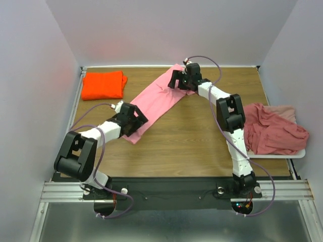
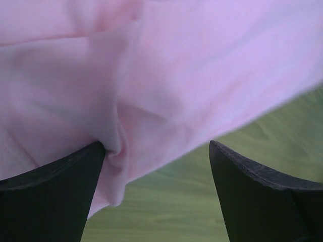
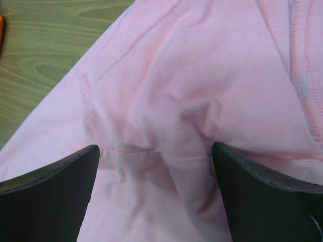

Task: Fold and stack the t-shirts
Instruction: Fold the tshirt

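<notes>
A light pink t-shirt (image 1: 159,98) lies stretched out diagonally across the middle of the table. My left gripper (image 1: 136,122) sits low over its near left end. In the left wrist view this gripper (image 2: 157,166) is open: its left finger touches the edge of the pink cloth (image 2: 151,75), with bare wood between the tips. My right gripper (image 1: 176,80) is over the shirt's far end. The right wrist view shows it (image 3: 155,166) open, both fingers down on the creased pink cloth (image 3: 202,75). A bright orange t-shirt (image 1: 103,84) lies folded at the back left.
A heap of dusty rose t-shirts (image 1: 272,132), with a paler one (image 1: 285,112) behind, lies on a white tray (image 1: 299,154) at the right edge. Grey walls close in the table on three sides. Bare wood (image 1: 186,141) lies in front of the pink shirt.
</notes>
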`<state>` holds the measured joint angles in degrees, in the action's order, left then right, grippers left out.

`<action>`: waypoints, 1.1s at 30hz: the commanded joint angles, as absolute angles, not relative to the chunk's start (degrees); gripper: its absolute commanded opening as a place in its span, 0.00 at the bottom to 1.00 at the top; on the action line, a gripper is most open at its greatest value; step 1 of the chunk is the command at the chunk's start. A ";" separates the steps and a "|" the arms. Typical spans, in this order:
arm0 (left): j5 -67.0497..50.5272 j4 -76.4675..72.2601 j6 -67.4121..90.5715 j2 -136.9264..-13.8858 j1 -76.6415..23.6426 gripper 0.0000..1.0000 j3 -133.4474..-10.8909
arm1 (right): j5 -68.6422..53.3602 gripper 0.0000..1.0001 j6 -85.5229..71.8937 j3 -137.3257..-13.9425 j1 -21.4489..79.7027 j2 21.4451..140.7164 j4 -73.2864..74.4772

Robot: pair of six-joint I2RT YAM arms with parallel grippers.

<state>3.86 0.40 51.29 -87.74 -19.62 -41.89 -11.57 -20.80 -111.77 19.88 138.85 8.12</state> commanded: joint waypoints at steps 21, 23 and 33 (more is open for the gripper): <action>-4.23 15.38 72.25 -88.51 -55.28 0.98 -48.94 | -26.19 1.00 -21.71 -139.57 20.21 156.19 3.87; -1.34 18.70 70.85 -85.97 -56.24 0.98 -52.71 | -28.55 1.00 -22.32 -139.57 20.21 153.04 3.96; 12.73 34.00 76.80 -69.36 -57.13 0.98 -49.85 | -25.78 1.00 -22.24 -121.62 20.21 128.29 5.62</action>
<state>4.34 22.92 72.69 -76.09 -56.99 -53.04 -27.62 -22.33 -129.73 19.94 144.55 7.31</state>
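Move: The left hand is down on the near part of the pink t-shirt strip, which slants away to its right: its middle is about 15 cm ahead and 13 cm right, its near end some 8 cm back and 4 cm left. The folded orange shirt sits about 27 cm ahead and 24 cm left of that hand. From the right hand, on the far part, the pink shirt's middle is about 13 cm back and 11 cm left; the table's far edge is roughly 9 cm ahead. Back and to the right in one quick sweep, the left hand drags the shirt's near end some 16 cm back and 22 cm across, turning about 30 degrees clockwise, while the right pushes the far end forward and left about 6 cm each way. Both pause low, fingers wide open throughout, then lift off by some 8 cm. ##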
